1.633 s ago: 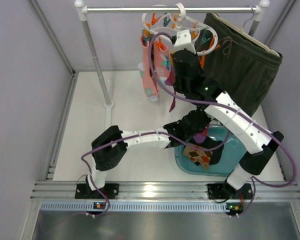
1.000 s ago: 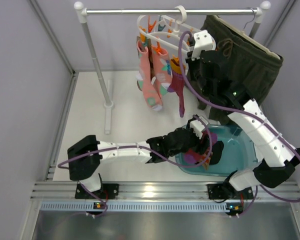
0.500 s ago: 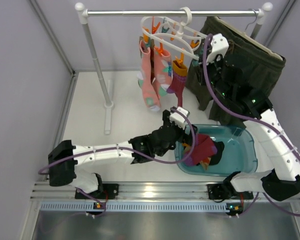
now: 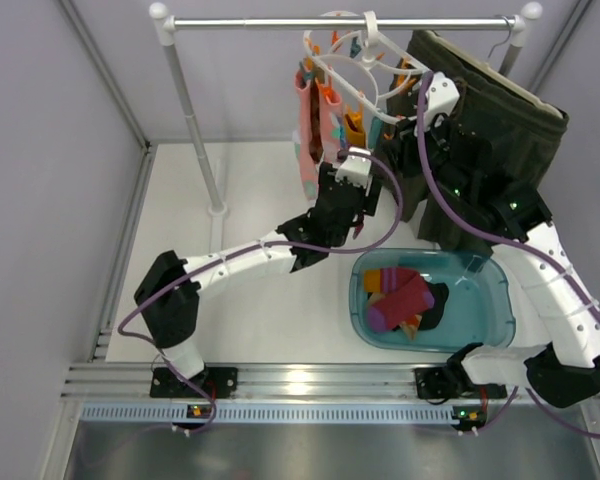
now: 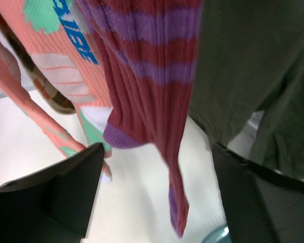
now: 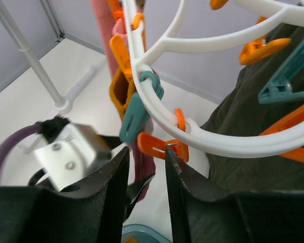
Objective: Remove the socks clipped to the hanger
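The white hanger [image 4: 365,55] [image 6: 218,136] hangs from the rail with orange and teal clips around its ring. Pink patterned socks [image 4: 310,130] [image 5: 55,50] and a magenta sock with purple stripes [image 5: 152,76] and an orange cuff [image 6: 121,91] stay clipped to it. My left gripper [image 4: 355,178] [image 5: 157,187] is open under these socks, and the magenta sock's toe dangles loose between its fingers. My right gripper [image 4: 412,92] [image 6: 147,157] is at the ring, narrowly open, with an orange clip [image 6: 159,144] at its fingertips. Nothing is gripped.
A teal basin [image 4: 485,275] at the front right holds several loose socks, magenta [image 4: 400,300], orange and black. Dark olive shorts [image 4: 490,130] [image 5: 253,66] hang right of the hanger. The metal rail [image 4: 280,20] rests on a post [image 4: 195,120] at the left.
My left gripper dropped a magenta sock into the basin, opened, and rose to the hanging socks. The hanger swung and turned. My right gripper's jaws parted a little.
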Robot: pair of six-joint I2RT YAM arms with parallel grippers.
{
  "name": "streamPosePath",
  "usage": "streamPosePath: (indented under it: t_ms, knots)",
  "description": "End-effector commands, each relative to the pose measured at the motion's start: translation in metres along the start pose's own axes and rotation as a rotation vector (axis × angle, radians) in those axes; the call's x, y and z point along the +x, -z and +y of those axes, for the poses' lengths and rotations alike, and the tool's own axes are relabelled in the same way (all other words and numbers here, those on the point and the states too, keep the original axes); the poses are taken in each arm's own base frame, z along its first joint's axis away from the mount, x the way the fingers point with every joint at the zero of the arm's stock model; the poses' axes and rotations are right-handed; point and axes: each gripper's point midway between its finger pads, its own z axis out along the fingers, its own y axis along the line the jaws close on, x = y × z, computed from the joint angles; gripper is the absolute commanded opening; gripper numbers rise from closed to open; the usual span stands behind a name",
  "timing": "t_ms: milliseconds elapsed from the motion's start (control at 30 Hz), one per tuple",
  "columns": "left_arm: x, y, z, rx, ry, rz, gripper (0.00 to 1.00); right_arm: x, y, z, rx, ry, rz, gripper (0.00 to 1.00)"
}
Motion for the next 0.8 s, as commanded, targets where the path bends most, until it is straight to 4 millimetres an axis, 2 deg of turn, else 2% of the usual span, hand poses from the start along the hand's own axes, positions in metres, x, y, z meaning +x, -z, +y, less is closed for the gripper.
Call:
streamPosePath:
  t_ms: [0,33,67,100,167,200,267,367,400,433,467,500,567,700,767]
  knots:
    - [-0.017,-0.024,0.006,-0.019,-0.013,-0.038,0.76,0.011,0.007,0.01,-0.068,-0.028,0.031,0.33]
    - [-0.012,-0.03,0.005,-0.023,-0.036,-0.029,0.67,0.01,0.01,0.013,-0.082,-0.028,0.028,0.35]
    - [-0.014,-0.033,0.006,-0.031,-0.035,-0.034,0.55,0.013,0.013,0.017,-0.096,-0.059,0.034,0.37]
    - [-0.014,-0.034,0.004,-0.022,-0.038,-0.033,0.35,0.008,0.021,0.019,-0.108,-0.07,0.014,0.42]
    - [-0.015,-0.034,0.003,-0.014,-0.034,-0.034,0.16,0.006,0.03,0.027,-0.155,-0.083,-0.006,0.5]
    - [-0.017,-0.033,0.003,-0.01,-0.025,-0.038,0.04,-0.001,0.04,0.03,-0.173,-0.101,-0.03,0.57]
    - [-0.019,-0.029,0.002,-0.002,-0.003,-0.04,0.0,-0.01,0.05,0.039,-0.224,-0.116,-0.058,0.61]
    - [-0.019,-0.024,0.002,-0.018,0.02,-0.042,0.0,-0.03,0.064,0.051,-0.293,-0.148,-0.096,0.67]
    - [-0.023,-0.023,0.002,-0.031,0.023,-0.049,0.0,-0.034,0.063,0.054,-0.31,-0.166,-0.097,0.68]
    - [-0.026,-0.021,0.006,-0.071,0.022,-0.056,0.0,-0.045,0.069,0.058,-0.333,-0.168,-0.119,0.69]
    - [-0.026,-0.016,-0.001,-0.07,0.017,-0.058,0.0,-0.049,0.069,0.06,-0.341,-0.171,-0.123,0.69]
    - [-0.026,-0.014,-0.005,-0.07,0.01,-0.06,0.0,-0.046,0.063,0.066,-0.358,-0.173,-0.094,0.69]
    - [-0.03,-0.008,-0.014,-0.075,0.005,-0.069,0.0,-0.055,0.064,0.069,-0.366,-0.172,-0.102,0.69]
    - [-0.024,-0.009,-0.026,-0.074,-0.033,-0.061,0.0,-0.051,0.053,0.084,-0.4,-0.168,-0.071,0.69]
    - [-0.02,-0.009,-0.03,-0.062,-0.038,-0.055,0.0,-0.049,0.053,0.083,-0.391,-0.174,-0.078,0.69]
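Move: Just ahead of the left hand, some 4 cm out, hangs the striped sock, its middle about 5 cm higher; the two coral socks hang roughly 9 cm ahead, 6 cm to the left and 5 cm up. From the right hand, the yellow clip on the striped sock's cuff sits about 6 cm ahead, 6 cm left and 4 cm up, the teal clip 4 cm ahead, 4 cm left and 3 cm up, and an orange clip 3 cm ahead, 1 cm left and 1 cm up. Reaching forward about 3.5 cm and slightly down, the left hand shuts its open fingers on the lower part of the striped sock, then keeps the pinch while drawing back, right and up. The right hand opens wide and backs off the orange clip by some 7 cm, dipping first, then rising 5 cm and shifting left as it rolls and turns counter-clockwise. ##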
